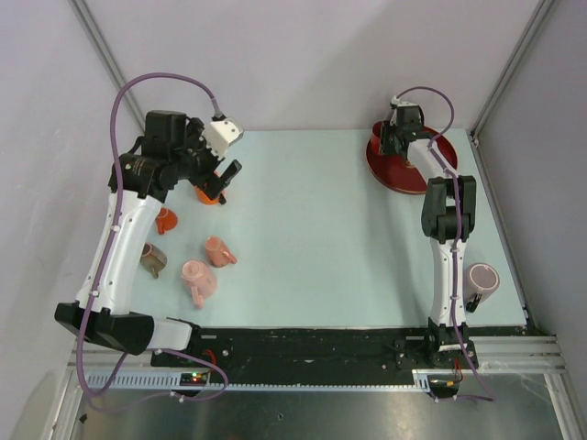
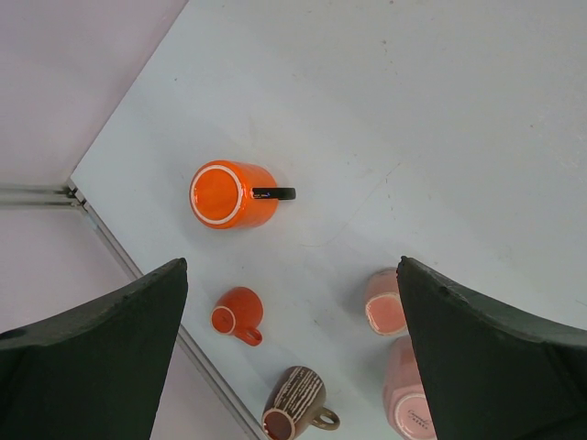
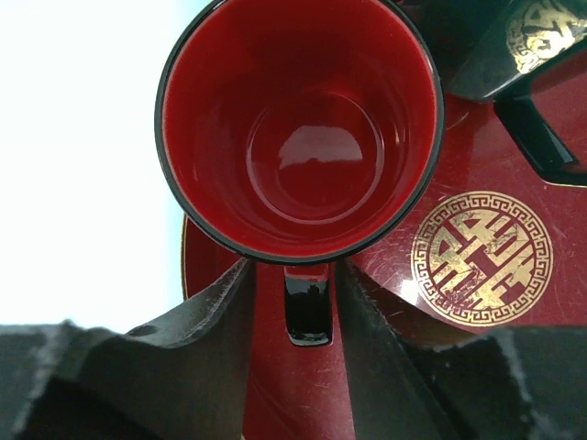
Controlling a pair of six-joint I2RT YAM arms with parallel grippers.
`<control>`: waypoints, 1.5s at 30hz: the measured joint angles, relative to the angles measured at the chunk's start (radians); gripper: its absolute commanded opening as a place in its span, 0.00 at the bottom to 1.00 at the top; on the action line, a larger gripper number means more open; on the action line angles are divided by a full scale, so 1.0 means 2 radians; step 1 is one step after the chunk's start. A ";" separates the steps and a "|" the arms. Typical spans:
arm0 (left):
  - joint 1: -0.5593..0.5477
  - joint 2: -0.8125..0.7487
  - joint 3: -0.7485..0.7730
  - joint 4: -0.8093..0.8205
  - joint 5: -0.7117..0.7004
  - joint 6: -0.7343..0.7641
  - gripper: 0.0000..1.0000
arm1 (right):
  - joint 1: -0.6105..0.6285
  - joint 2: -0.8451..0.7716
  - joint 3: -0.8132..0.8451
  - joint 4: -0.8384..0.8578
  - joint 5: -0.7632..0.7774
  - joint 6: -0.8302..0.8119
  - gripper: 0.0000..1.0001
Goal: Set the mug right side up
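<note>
A mug [image 3: 298, 128], red inside and outside with a black rim, stands upright with its mouth up on a dark red plate [image 3: 481, 258]. My right gripper [image 3: 293, 270] is open: its fingers flank the black handle [image 3: 308, 312] with a small gap on each side. From above, the right gripper [image 1: 396, 128] hides part of that mug over the plate [image 1: 385, 172]. My left gripper [image 2: 292, 266] hangs wide open and holds nothing, high above an orange mug [image 2: 229, 194] that stands upside down with its black handle pointing right.
Near the left arm lie a small orange cup [image 1: 165, 220], a brown striped mug [image 1: 152, 260] and two pink mugs [image 1: 218, 251] [image 1: 198, 280]. Another pink mug [image 1: 482, 279] lies by the right arm. A black piece with a gold pattern [image 3: 527, 46] sits on the plate.
</note>
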 measured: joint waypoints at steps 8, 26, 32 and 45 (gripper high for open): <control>0.000 0.000 0.000 0.000 0.001 0.006 1.00 | 0.003 0.000 0.000 -0.010 -0.014 0.015 0.57; 0.001 0.000 0.005 0.001 0.003 0.013 1.00 | 0.033 -0.002 -0.007 0.022 -0.087 0.100 0.62; 0.003 -0.009 -0.012 0.005 0.004 0.013 1.00 | 0.033 -0.003 -0.005 0.016 -0.094 0.100 0.70; -0.027 -0.077 -0.231 -0.019 -0.010 0.065 0.92 | 0.066 -0.246 -0.218 0.002 -0.130 0.021 0.99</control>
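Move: Just ahead of the right hand, whose fingers already stand loosely open astride its handle, the upright red mug is centred about 7 cm farther out and 1 cm left, roughly 1 cm lower; the green mug is some 12 cm ahead and 8 cm right. From the left hand, the small pink mug lies about 3 cm back, 8 cm left and 29 cm below; the large pink mug 11 cm back, 11 cm left, about as low. Sweeping left about 8 cm while opening farther and rolling some 15 degrees, left side up, the right hand pushes the red mug's handle sideways, then comes free and pulls back and up about 10 cm, turning counter-clockwise, fingers opening wide. Late on, the open left hand drops some 13 cm and draws back 8 cm towards the pink mugs, tipping steeper. ##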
